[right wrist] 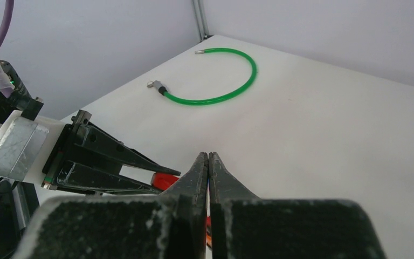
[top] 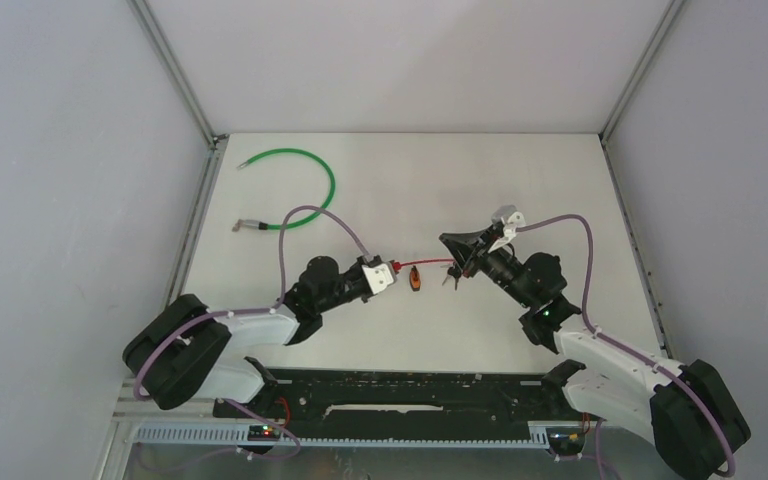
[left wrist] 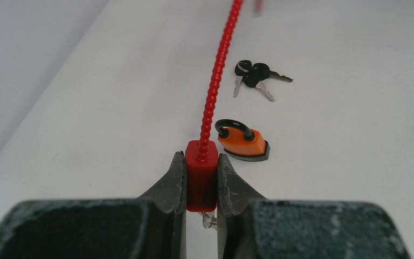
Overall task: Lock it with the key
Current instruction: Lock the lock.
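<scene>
My left gripper (left wrist: 201,157) is shut on the red lock body (left wrist: 201,178), held upright; a small silver ring (left wrist: 209,220) hangs under it. The red beaded cable (left wrist: 218,70) runs straight from the body, off the table, to beneath my right gripper (top: 457,260), whose fingers (right wrist: 199,172) are pressed together on nothing. A bunch of black-headed keys (left wrist: 254,75) lies on the table beneath the right gripper. An orange padlock (left wrist: 242,143) (top: 416,278) lies between the two grippers. From the right wrist view the left gripper (right wrist: 164,174) and the red body (right wrist: 164,179) show just past my fingertips.
A green cable (top: 305,180) with metal ends curves on the table at the far left, also in the right wrist view (right wrist: 232,91). Grey walls and metal frame posts (top: 185,80) close in the table on three sides.
</scene>
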`<state>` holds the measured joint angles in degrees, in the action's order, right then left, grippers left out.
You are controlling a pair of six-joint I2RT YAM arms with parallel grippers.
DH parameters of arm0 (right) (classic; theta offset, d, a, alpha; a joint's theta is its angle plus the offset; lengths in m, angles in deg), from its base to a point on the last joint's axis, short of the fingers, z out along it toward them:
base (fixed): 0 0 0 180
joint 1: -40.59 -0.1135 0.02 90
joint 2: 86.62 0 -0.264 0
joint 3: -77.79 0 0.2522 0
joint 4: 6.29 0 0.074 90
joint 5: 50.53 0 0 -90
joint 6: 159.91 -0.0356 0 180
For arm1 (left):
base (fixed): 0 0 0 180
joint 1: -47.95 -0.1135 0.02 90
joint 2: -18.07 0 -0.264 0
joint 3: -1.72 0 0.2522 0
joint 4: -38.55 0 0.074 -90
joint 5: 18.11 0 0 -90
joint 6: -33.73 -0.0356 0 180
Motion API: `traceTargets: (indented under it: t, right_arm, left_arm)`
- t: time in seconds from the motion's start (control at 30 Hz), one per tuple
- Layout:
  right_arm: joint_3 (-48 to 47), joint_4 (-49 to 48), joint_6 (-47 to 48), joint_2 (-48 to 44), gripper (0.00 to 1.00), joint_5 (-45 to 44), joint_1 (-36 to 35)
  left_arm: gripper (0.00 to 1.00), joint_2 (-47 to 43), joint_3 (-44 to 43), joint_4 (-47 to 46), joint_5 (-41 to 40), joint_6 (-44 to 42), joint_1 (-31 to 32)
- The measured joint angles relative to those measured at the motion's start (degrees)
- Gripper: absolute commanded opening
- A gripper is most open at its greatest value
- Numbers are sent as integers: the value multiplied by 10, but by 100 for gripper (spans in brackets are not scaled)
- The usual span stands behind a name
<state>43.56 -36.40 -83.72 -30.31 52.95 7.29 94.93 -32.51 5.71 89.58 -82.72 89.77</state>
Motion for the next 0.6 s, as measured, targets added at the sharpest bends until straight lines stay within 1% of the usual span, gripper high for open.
traceTargets:
  t: [0.07, 0.1, 0.17, 0.23, 0.27, 0.33, 0.4, 0.5, 0.53, 0.6]
  right_arm:
    - [0, -1, 2, 0, 0, -5, 0]
    - [0, 0, 4, 0, 3, -9, 0]
    - [0, 2, 13, 0, 26, -19, -2]
    - [0, 11, 25, 0, 46, -32, -3]
    - [0, 20, 38, -1, 54, -42, -4]
    - [0, 32, 53, -3, 64, -56, -7]
    - [0, 34, 66, -3, 70, -71, -11]
    - [0, 31, 96, 3, 76, -98, -30]
    - [0, 23, 113, 12, 77, -105, -40]
    - [0, 2, 151, 40, 80, -121, -65]
  left_arm:
    - [0, 0, 0, 8, 7, 0, 0]
    - [0, 0, 0, 11, 7, 0, 0]
    - [0, -5, 0, 15, 5, 2, 0]
    - [0, -17, 0, 21, -3, 8, 0]
    - [0, -25, 0, 23, -11, 11, 0]
    - [0, -38, 0, 26, -27, 16, 0]
    - [0, -50, 0, 31, -53, 20, 0]
    - [0, -60, 0, 37, -106, 20, 0]
    - [0, -63, 0, 42, -130, 19, 0]
    - [0, -66, 0, 47, -152, 18, 0]
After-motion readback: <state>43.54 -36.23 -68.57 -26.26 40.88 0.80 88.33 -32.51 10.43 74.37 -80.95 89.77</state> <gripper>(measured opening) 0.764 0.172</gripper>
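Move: The right hand's shut fingers are empty; the red cable of the lock disappears under that gripper, its visible far stretch about 2 cm back, 2 cm right and some 9 cm below. On the table some 20 cm beneath are the orange padlock, about 5 cm left and 1 cm back, and the loose keys, 3 cm right and 1 cm back. From the left hand, gripping the red lock body, that cable stretch lies about 11 cm right, 1 cm ahead, roughly level. The right hand opens from shut to about three quarters while it sinks some 2.5 cm and edges about 1 cm forward, drifting a little right before coming back left, and rolls its left side down some 10 degrees, so the spread fingers face the cable. The left hand keeps its grip on the red lock body and, after a tiny dip, swings about 4 cm left, 2.5 cm forward and 2 cm up, turning some 15 degrees counter-clockwise so the cable sweeps forward. ##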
